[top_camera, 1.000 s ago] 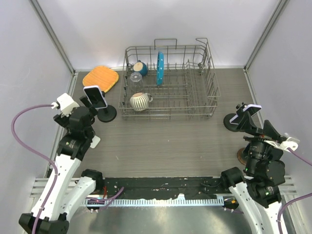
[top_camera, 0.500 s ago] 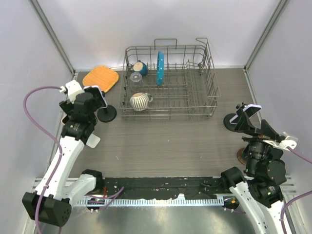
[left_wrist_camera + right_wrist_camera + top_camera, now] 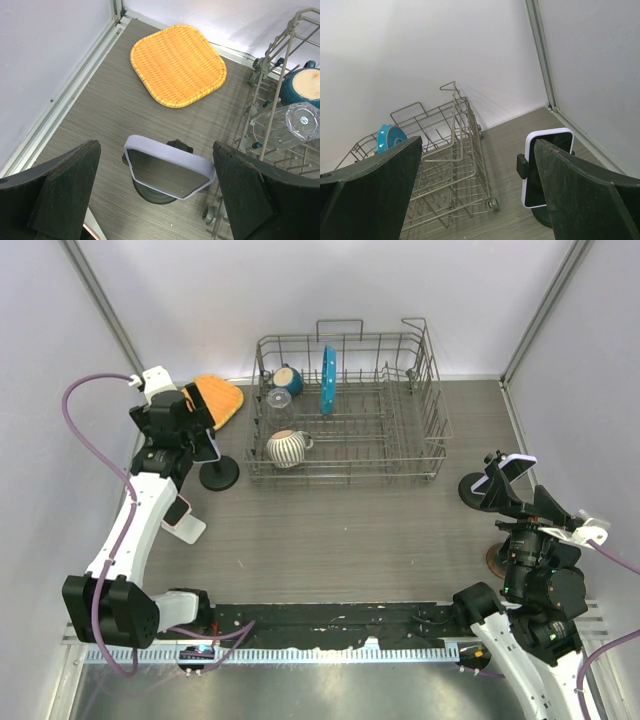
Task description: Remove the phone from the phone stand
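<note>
A phone in a lavender case stands tilted on a black stand at the left of the table. My left gripper hovers above it, open, one finger on each side and neither touching. From above, that gripper covers most of this phone; the stand's round base shows. A second phone, white-cased, sits clamped on another black stand at the right. My right gripper is open, short of it and empty.
A wire dish rack at the back holds a striped mug, a teal cup, a glass and a blue plate. An orange woven mat lies back left. A flat white item lies by the left arm.
My left arm has swung back, carrying its open gripper from the near left of the lavender phone to above it. The right arm has stayed still.
</note>
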Available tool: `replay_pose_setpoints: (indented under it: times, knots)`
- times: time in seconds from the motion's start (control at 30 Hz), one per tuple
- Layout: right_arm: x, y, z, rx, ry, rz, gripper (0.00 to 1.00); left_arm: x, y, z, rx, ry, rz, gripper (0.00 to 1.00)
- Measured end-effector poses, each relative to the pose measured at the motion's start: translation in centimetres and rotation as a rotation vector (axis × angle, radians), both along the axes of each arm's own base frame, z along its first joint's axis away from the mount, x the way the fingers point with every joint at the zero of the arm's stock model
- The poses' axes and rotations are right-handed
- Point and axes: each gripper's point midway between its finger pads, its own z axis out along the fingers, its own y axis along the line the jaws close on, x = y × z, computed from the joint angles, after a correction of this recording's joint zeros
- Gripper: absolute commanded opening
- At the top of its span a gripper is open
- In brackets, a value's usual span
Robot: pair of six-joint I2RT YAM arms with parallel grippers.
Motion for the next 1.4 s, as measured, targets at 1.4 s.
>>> replay_pose_setpoints:
  times: [1.4]
  knots:
    - [0.0,0.0,0.0,-0.007,0.002,-0.002,1.00,2.2,-1.6,-3.2,0.014,0.017,-0.354,0.62]
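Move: The phone on its stand lies about 3 cm ahead of the left hand, 3 cm to its right and 7 cm below. The orange mat lies some 18 cm ahead, level sideways and 20 cm down; the striped mug is about 9 cm ahead, 18 cm right and 14 cm down. From the right hand, that phone is roughly 24 cm ahead, 62 cm left and 13 cm lower. Left hand sinks about 3 cm, edging forward, turns some 20 degrees clockwise, and closes onto the phone's side edges. ##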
